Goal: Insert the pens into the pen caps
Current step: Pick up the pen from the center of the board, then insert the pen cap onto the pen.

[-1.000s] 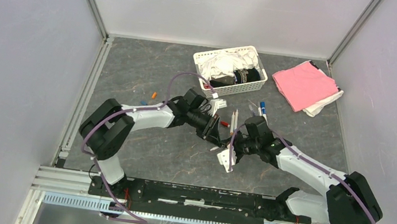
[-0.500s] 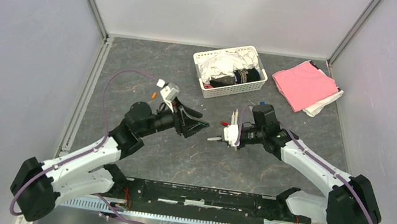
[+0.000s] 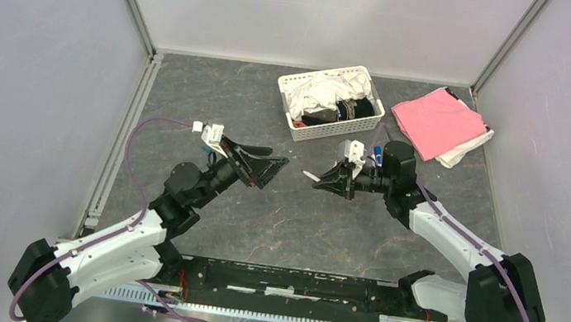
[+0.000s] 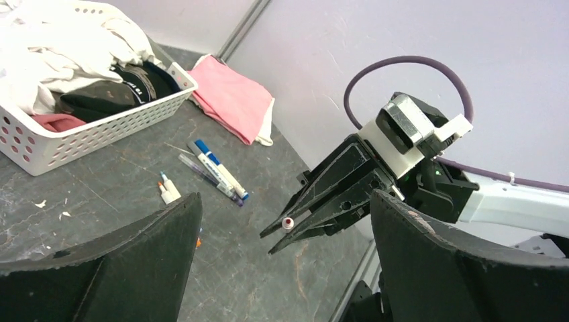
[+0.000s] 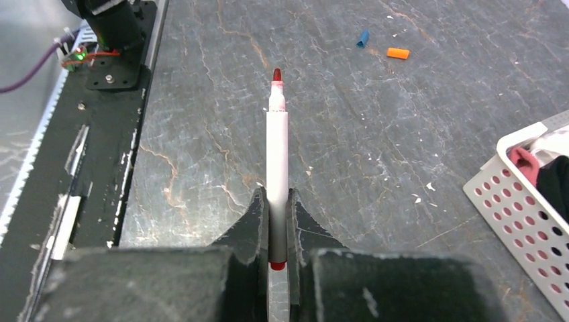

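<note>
My right gripper (image 3: 325, 181) is shut on a white pen (image 5: 276, 154) with a red tip, gripped near its red rear end and pointing left above the table. In the left wrist view that pen (image 4: 288, 223) shows end-on between the right gripper's jaws. My left gripper (image 3: 272, 173) faces it a short gap away, wide open with nothing between its fingers (image 4: 134, 261). Three more pens (image 4: 216, 171), one with blue ends, lie side by side on the table. A blue cap (image 5: 362, 38) and an orange cap (image 5: 398, 53) lie apart on the left side.
A white basket (image 3: 328, 125) of clothes stands at the back, with a pink cloth (image 3: 437, 121) to its right. Two white pens (image 4: 168, 190) with blue and orange tips lie near the other pens. The black base rail (image 3: 283, 281) runs along the near edge.
My left gripper opened wide and its arm drew back to the left, away from the right gripper. The right gripper lifted and turned the pen level, pointing left.
</note>
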### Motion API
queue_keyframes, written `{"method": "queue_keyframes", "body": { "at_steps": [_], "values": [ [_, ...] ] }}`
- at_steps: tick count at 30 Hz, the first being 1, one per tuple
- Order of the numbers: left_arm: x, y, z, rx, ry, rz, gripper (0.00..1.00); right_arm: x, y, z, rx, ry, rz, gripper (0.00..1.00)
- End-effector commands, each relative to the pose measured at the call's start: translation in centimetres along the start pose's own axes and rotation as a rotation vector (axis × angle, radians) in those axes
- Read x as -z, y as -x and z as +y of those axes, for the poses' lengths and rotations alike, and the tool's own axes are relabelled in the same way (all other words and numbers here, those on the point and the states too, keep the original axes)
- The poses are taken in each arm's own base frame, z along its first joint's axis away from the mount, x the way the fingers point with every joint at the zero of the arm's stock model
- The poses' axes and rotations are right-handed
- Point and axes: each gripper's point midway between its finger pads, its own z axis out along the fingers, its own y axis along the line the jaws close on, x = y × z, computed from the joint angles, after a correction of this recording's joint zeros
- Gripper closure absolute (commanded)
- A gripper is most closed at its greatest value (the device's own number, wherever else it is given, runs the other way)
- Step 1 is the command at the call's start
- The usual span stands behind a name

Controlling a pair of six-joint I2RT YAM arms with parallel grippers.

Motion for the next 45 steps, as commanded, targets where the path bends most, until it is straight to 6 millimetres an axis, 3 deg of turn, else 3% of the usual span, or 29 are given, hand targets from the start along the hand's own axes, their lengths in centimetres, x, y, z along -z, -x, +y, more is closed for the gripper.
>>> {"method": "queue_keyframes", "body": {
  "at_steps": [1,6,10,13,21,30,38,45],
  "values": [
    [-0.2,0.9,-0.2,-0.002,-0.019,-0.058,0.0,0.0,1.5,0.1,-0.065,-0.004,-0.07,1.0],
    [-1.0,-0.8,1.4,-0.01,0.072,0.048,0.0,0.2,1.4,-0.6,-0.119,-0.046,-0.081,1.0],
    [0.3,0.1,0.0,0.052,-0.056,-0.084,0.0,0.3,1.3,-0.9,-0.197,-0.078,-0.101,1.0],
    [0.9,-0.1,0.4,0.103,-0.07,-0.126,0.0,0.3,1.3,-1.2,-0.254,-0.1,-0.113,1.0],
    [0.0,-0.9,0.7,0.168,-0.087,-0.124,0.02,0.0,1.0,-1.2,-0.379,-0.11,-0.148,1.0],
    [-3.2,-3.0,0.8,0.199,-0.08,-0.076,0.14,-0.1,1.4,-0.8,-0.431,-0.091,-0.18,1.0],
    [-5.9,-4.7,-1.1,0.206,-0.158,-0.028,0.28,-0.3,1.1,-0.8,-0.456,-0.087,-0.176,1.0],
    [-6.9,-6.3,-1.2,0.223,-0.168,0.006,0.5,-0.2,1.4,-0.6,-0.461,-0.079,-0.185,1.0]
  ]
}}
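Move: The red-tipped pen, already clamped in the right hand, lies about 10 cm right of the empty left hand, 3 cm ahead and some 7 cm lower. Its middle is around 3 cm left of the right hand, 1 cm ahead and 2 cm above. Down on the table, the red cap sits about 10 cm ahead and 13 cm right of the left hand, with the orange-tipped pen 3 cm farther right of the cap and 1 cm farther out. The right fingers keep their grip on the red-tipped pen and stay nearly in place, rolling it by almost 30 degrees. Towards it comes the left hand, wide open: first sinking about 5 cm, then sweeping some 8 cm right and slightly forward, tipping a little down as its fingers narrow to just over half open, without visibly gripping it yet. ##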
